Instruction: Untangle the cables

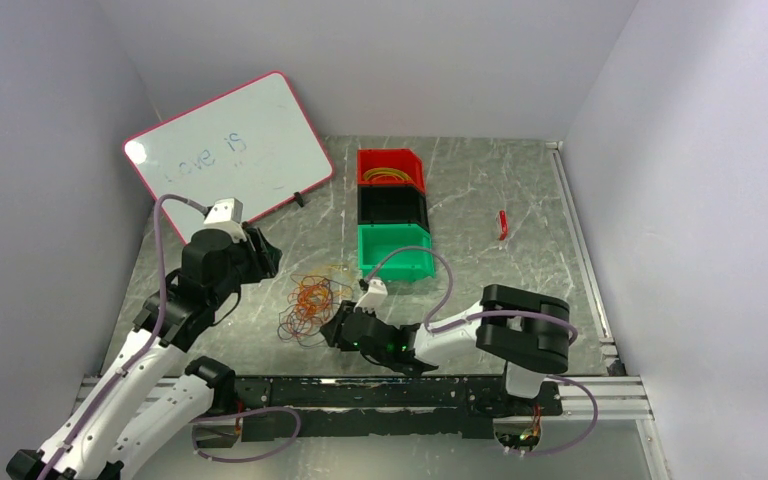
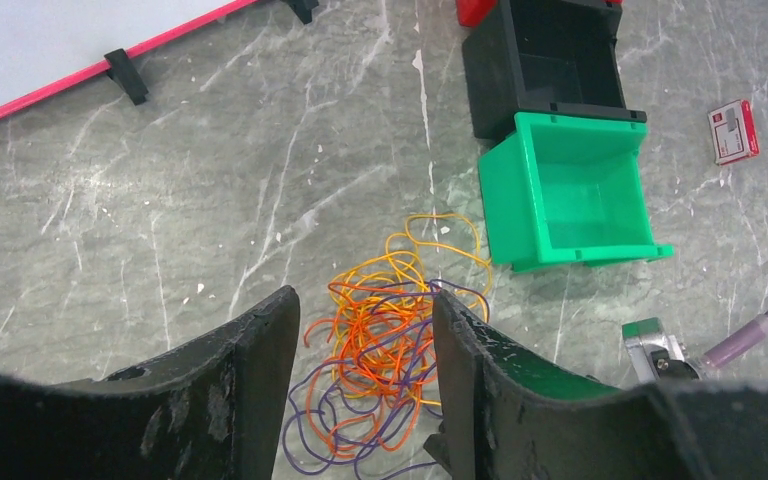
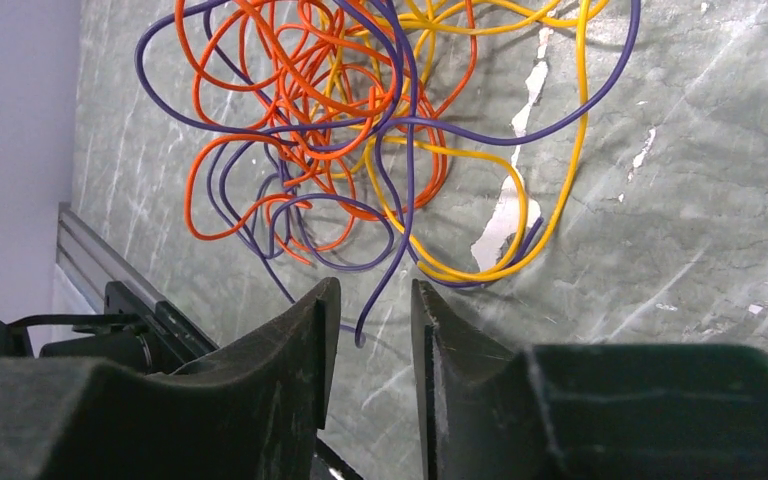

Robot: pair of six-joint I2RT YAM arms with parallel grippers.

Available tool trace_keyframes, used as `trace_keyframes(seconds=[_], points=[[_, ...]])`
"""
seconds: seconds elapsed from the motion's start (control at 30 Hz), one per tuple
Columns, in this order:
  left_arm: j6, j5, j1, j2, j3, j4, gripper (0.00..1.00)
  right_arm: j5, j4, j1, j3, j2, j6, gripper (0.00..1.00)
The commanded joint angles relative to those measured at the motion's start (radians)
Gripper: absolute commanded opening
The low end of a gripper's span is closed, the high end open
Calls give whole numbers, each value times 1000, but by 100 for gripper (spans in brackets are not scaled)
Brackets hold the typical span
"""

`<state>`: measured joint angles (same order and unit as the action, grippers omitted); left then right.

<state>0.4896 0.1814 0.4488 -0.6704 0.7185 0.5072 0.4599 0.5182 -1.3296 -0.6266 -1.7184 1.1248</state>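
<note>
The cables (image 1: 310,300) lie as a loose tangle of thin orange, yellow and purple loops on the marble table, left of the green bin. In the left wrist view the cables (image 2: 390,340) show between and below my left gripper (image 2: 360,300), which hangs above them, open, with nothing held. My left gripper (image 1: 265,255) sits at the tangle's upper left. My right gripper (image 1: 335,328) lies low at the tangle's near right edge. In the right wrist view the cables (image 3: 360,130) lie just ahead. A purple cable end (image 3: 360,335) lies loose in the narrow gap of my right gripper (image 3: 372,290).
A green bin (image 1: 396,252), a black bin (image 1: 392,207) and a red bin (image 1: 391,168) holding yellow and orange loops stand in a row behind the tangle. A whiteboard (image 1: 230,140) leans at the back left. A small red item (image 1: 502,224) lies to the right.
</note>
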Motion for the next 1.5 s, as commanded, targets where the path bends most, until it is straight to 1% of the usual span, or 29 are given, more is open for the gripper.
trace_keyframes(seconds=[0.0,0.1,0.23,0.37,0.4,0.43,0.6,0.73,0.83,0.93,1.07,1.1,1.3,1.47], points=[[-7,16,-1,12,9,8,57,0,63,14,-12,-16,-2,32],[-16,8,-1,23,3,1,57,-11,76,21,-12,-25,-9,22],[-25,10,-2,56,-7,-10,59,-16,69,26,-19,-32,-26,17],[-7,45,-1,96,-21,-17,64,-8,57,27,-26,-27,-55,6],[-1,49,-1,106,-23,-20,67,-4,52,27,-28,-25,-64,2],[8,55,-1,114,-26,-23,71,1,41,27,-30,-22,-73,0],[76,99,-1,145,-38,-16,99,23,-17,29,-56,6,-162,0],[68,76,-1,127,-21,-15,99,32,-88,29,-93,32,-253,0],[49,62,-1,109,-7,-12,99,52,-163,29,-118,53,-262,0],[32,44,-1,110,-1,-24,99,69,-230,30,-140,89,-318,0],[15,19,-1,109,11,-40,99,82,-205,32,-110,147,-417,0],[12,15,-1,107,12,-43,99,73,-219,39,-110,162,-429,0],[0,-12,-1,117,-23,-86,99,-109,-385,149,-186,236,-550,0],[-9,-84,-1,149,-66,-161,99,-240,-460,246,-246,306,-660,0]])
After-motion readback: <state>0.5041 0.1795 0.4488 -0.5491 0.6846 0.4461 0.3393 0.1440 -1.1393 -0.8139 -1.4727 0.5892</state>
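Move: The purple cable's loose end lies almost between the right fingertips, about 1 cm ahead, 1 cm left and 1 cm below. The tangle's middle is roughly 5 cm ahead and 4 cm left of that hand, 2 cm lower; the green box is some 15 cm ahead and 14 cm to its right, about level in height. From the left hand that cable end lies about 9 cm back, 11 cm right and 17 cm below. Ease the right gripper barely forward over the purple cable's end and pinch it fully shut. Then lift about 8 cm, carrying it some 6 cm forward and finally a little right towards the green box, rolling the wrist some 25 degrees about the fingers' line and keeping the grip. Meanwhile raise the left gripper slightly and open its empty fingers wide. ##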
